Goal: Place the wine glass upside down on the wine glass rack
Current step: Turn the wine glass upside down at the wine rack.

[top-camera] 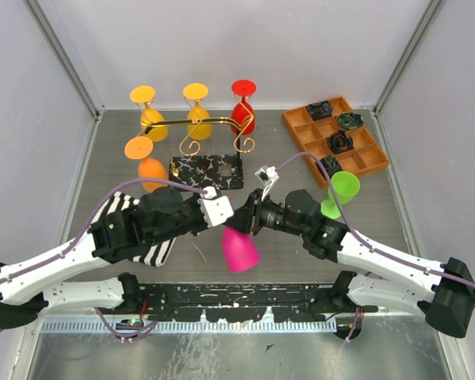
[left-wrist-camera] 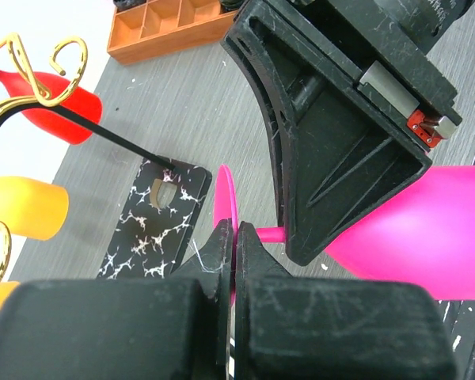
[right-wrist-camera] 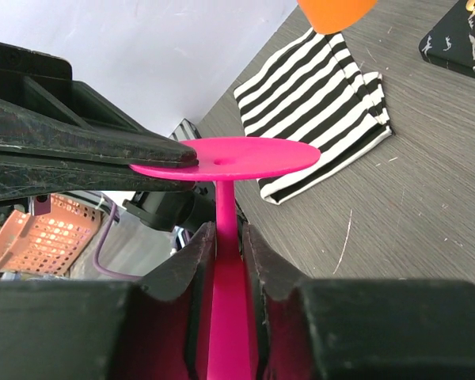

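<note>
A pink wine glass (top-camera: 239,249) hangs above the table between my two arms, bowl downward. In the left wrist view its bowl (left-wrist-camera: 427,237) is to the right, its stem level and its thin foot disc (left-wrist-camera: 226,202) on edge. My left gripper (left-wrist-camera: 236,237) is shut on the rim of that foot. My right gripper (right-wrist-camera: 223,237) has its jaws pressed on both sides of the stem (right-wrist-camera: 222,202), just below the foot. The wine glass rack (top-camera: 194,120) stands behind on its marbled base (top-camera: 206,170), its gold hooks (left-wrist-camera: 32,71) at the left of the left wrist view.
Two yellow glasses (top-camera: 150,111) and a red one (top-camera: 242,107) hang upside down on the rack. An orange glass (top-camera: 146,162) is at the rack's left front. A green glass (top-camera: 340,194) and an orange compartment tray (top-camera: 335,134) are to the right. A striped cloth (top-camera: 134,229) lies under my left arm.
</note>
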You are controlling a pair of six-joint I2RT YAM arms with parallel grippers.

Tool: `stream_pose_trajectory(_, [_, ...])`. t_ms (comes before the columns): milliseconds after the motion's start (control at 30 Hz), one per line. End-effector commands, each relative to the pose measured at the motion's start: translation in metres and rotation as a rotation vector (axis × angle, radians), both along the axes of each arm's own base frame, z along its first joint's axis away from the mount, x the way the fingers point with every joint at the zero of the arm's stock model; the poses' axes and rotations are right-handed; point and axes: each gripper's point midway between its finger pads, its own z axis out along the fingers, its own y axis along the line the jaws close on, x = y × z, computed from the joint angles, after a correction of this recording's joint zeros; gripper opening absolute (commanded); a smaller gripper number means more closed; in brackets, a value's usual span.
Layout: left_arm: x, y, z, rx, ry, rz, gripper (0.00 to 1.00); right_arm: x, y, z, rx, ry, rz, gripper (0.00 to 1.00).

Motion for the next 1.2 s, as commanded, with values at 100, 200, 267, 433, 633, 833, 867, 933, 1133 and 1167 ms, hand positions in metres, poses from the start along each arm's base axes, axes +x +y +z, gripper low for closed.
stream_pose_trajectory(100, [0.007,0.002,0.022,-0.087,-0.045,0.049,0.00,0.000,0.003,0.002,0.021,0.005,-0.003,0.01])
stream_pose_trajectory(200, [0.009,0.003,0.024,-0.096,-0.052,0.061,0.03,0.000,0.003,0.003,0.024,0.009,-0.004,0.01])
stream_pose_trajectory(267, [0.011,0.005,0.026,-0.107,-0.059,0.072,0.16,0.002,0.002,0.004,0.020,0.008,-0.010,0.01])
stream_pose_trajectory(433, [0.011,0.009,0.032,-0.153,-0.069,0.088,0.32,0.005,0.002,0.007,0.026,0.003,-0.029,0.01])
stream_pose_trajectory(633, [0.008,0.012,0.036,-0.182,-0.068,0.086,0.39,0.010,0.003,0.008,0.015,0.005,-0.051,0.00])
stream_pose_trajectory(833, [0.004,0.015,0.048,-0.253,-0.057,0.088,0.52,0.025,-0.007,0.000,-0.072,-0.022,-0.133,0.01])
stream_pose_trajectory(867, [0.006,0.017,0.053,-0.272,-0.055,0.105,0.55,0.027,-0.009,-0.002,-0.091,-0.029,-0.147,0.01])
stream_pose_trajectory(933, [0.009,0.022,0.063,-0.304,-0.056,0.141,0.63,0.033,-0.015,-0.002,-0.120,-0.052,-0.183,0.01])
stream_pose_trajectory(1133, [0.030,0.034,0.085,-0.337,-0.065,0.274,0.69,0.049,-0.026,0.000,-0.179,-0.130,-0.264,0.01])
stream_pose_trajectory(1167, [0.034,0.036,0.089,-0.350,-0.057,0.295,0.70,0.051,-0.027,-0.001,-0.189,-0.139,-0.273,0.01])
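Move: The pink wine glass slants foot up and forward, rim down and back: its middle lies about 4 cm behind and 4 cm below the right hand on its stem, and some 6 cm behind, 2 cm right of and 6 cm below the left hand pinching its foot. From the right hand, the rack's free front-right hook is some 16 cm ahead, 1 cm right, roughly level; the hanging red glass about 24 cm ahead, 1 cm right; the orange glass 13 cm ahead, 22 cm left. The left fingers spread to about two-thirds open and let go of the pink glass's foot, and that hand lifts away some 5 cm with a smaller shift to its left, its fingertips tipping upward. The right hand keeps its pinch on the stem and nearly holds its place until the foot is free, then carries the glass forward and down, about 3.5 cm each, and a little to the right, its fingers dipping and swinging clockwise by roughly 10 degrees each. ##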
